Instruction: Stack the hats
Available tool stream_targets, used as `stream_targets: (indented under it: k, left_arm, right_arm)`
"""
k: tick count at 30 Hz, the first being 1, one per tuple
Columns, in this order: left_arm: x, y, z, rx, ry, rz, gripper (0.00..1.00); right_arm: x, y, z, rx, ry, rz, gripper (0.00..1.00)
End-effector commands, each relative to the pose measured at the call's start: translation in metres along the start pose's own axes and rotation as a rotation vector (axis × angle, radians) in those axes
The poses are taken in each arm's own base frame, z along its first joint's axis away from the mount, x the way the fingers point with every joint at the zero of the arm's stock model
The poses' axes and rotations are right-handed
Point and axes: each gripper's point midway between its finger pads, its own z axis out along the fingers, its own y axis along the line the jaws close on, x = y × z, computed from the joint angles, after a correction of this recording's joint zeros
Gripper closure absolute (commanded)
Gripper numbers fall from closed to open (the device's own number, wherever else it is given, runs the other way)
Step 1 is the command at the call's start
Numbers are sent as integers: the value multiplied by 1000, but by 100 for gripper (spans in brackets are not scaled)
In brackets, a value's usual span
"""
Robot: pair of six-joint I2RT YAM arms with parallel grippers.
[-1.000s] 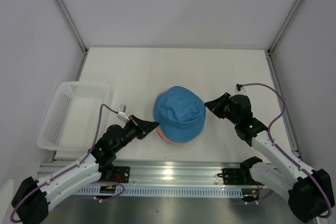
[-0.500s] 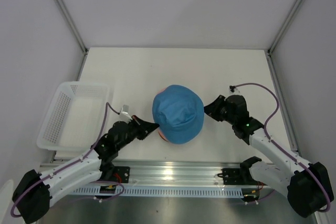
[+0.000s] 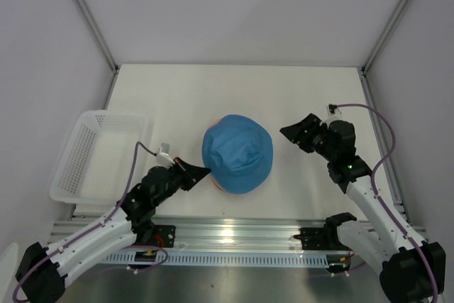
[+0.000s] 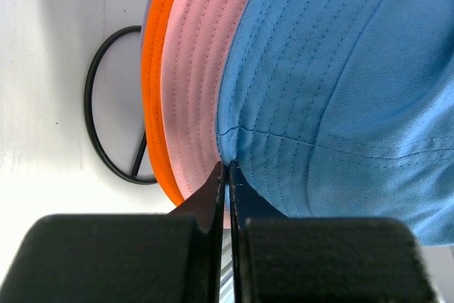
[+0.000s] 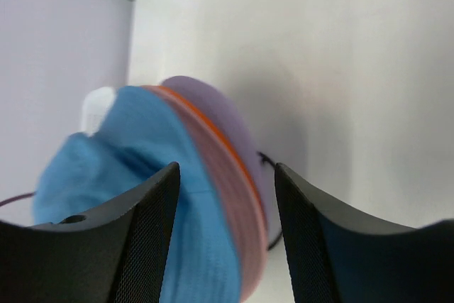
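The hats lie stacked mid-table with the sky blue hat point(image 3: 237, 152) on top; a pink brim point(image 3: 225, 188) peeks out below it. In the left wrist view the blue hat point(image 4: 340, 69) covers the pink hat point(image 4: 198, 69) and the orange hat point(image 4: 152, 69). My left gripper point(image 3: 206, 170) point(image 4: 228, 168) is shut on the blue hat's brim at the stack's left edge. My right gripper point(image 3: 289, 133) point(image 5: 225, 166) is open and holds nothing, a short way right of the stack. Its view shows the blue hat point(image 5: 120, 168), the pink hat point(image 5: 234, 196), the orange hat point(image 5: 206, 133) and the lavender hat point(image 5: 220, 111) at the bottom.
A white mesh basket point(image 3: 92, 161) sits at the table's left edge, close to the left arm. A thin black wire ring point(image 4: 92, 104) lies on the table under the stack's edge. White walls close in the table on three sides.
My right gripper has opened and drawn back to the right, away from the stack. The blue hat has shifted a little to the left. The left gripper stays shut.
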Motion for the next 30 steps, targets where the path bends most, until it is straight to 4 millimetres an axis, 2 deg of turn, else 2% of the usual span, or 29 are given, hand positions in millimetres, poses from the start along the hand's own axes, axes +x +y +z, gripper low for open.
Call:
stream_targets:
  k: [1, 2, 3, 7, 10, 17, 20, 21, 22, 27, 30]
  left_arm:
    - [0, 16, 1, -80, 2, 57, 99]
    - [2, 18, 2, -89, 10, 59, 99]
    - [1, 11, 3, -67, 8, 60, 99]
    - [2, 9, 6, -67, 20, 68, 99]
    - [3, 7, 7, -61, 24, 68, 99]
    - [3, 5, 7, -51, 28, 71, 99]
    - [3, 4, 7, -49, 25, 74, 99]
    - [3, 5, 7, -51, 28, 74, 99]
    - [3, 5, 8, -53, 28, 75, 99]
    - [7, 14, 9, -79, 41, 75, 99]
    - [9, 17, 11, -93, 52, 71, 99]
  right_arm:
    - [-14, 62, -10, -255, -1, -53, 40]
    - [-15, 68, -10, -276, -8, -63, 40]
    - [-11, 68, -6, -280, 6, -68, 40]
    - [9, 75, 7, -312, 73, -89, 43]
    - [21, 65, 21, -281, 110, -96, 43]
    - [34, 50, 36, -226, 142, -109, 50]
    - [34, 50, 38, -226, 137, -94, 65]
    - [33, 49, 39, -222, 131, -87, 89]
    - [31, 44, 41, -201, 114, -68, 100]
    - [34, 18, 50, -121, 66, -19, 100]
    - [52, 2, 58, -78, 136, 5, 100]
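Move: The blue hat tops the stack, its middle about 15 cm left of the open right gripper, 4 cm back and some 3 cm lower; its raised right brim lies nearer, only about 6 cm to the left. The pink hat and then the orange hat sit right beneath it, roughly 2 and 3 cm lower in turn. From the left gripper, already pinching the near-left brim, the blue hat's middle is about 8 cm right, 5 cm ahead and 3 cm higher. Swing the open right gripper about 6 cm left to the blue hat's right brim, lifting it some 3 cm on the way before dipping below its starting height, and turning roughly 15 degrees counter-clockwise. Close the fingers fully to pinch the brim edge, then sink another centimetre. Keep the left gripper shut on its near-left brim, almost still. ##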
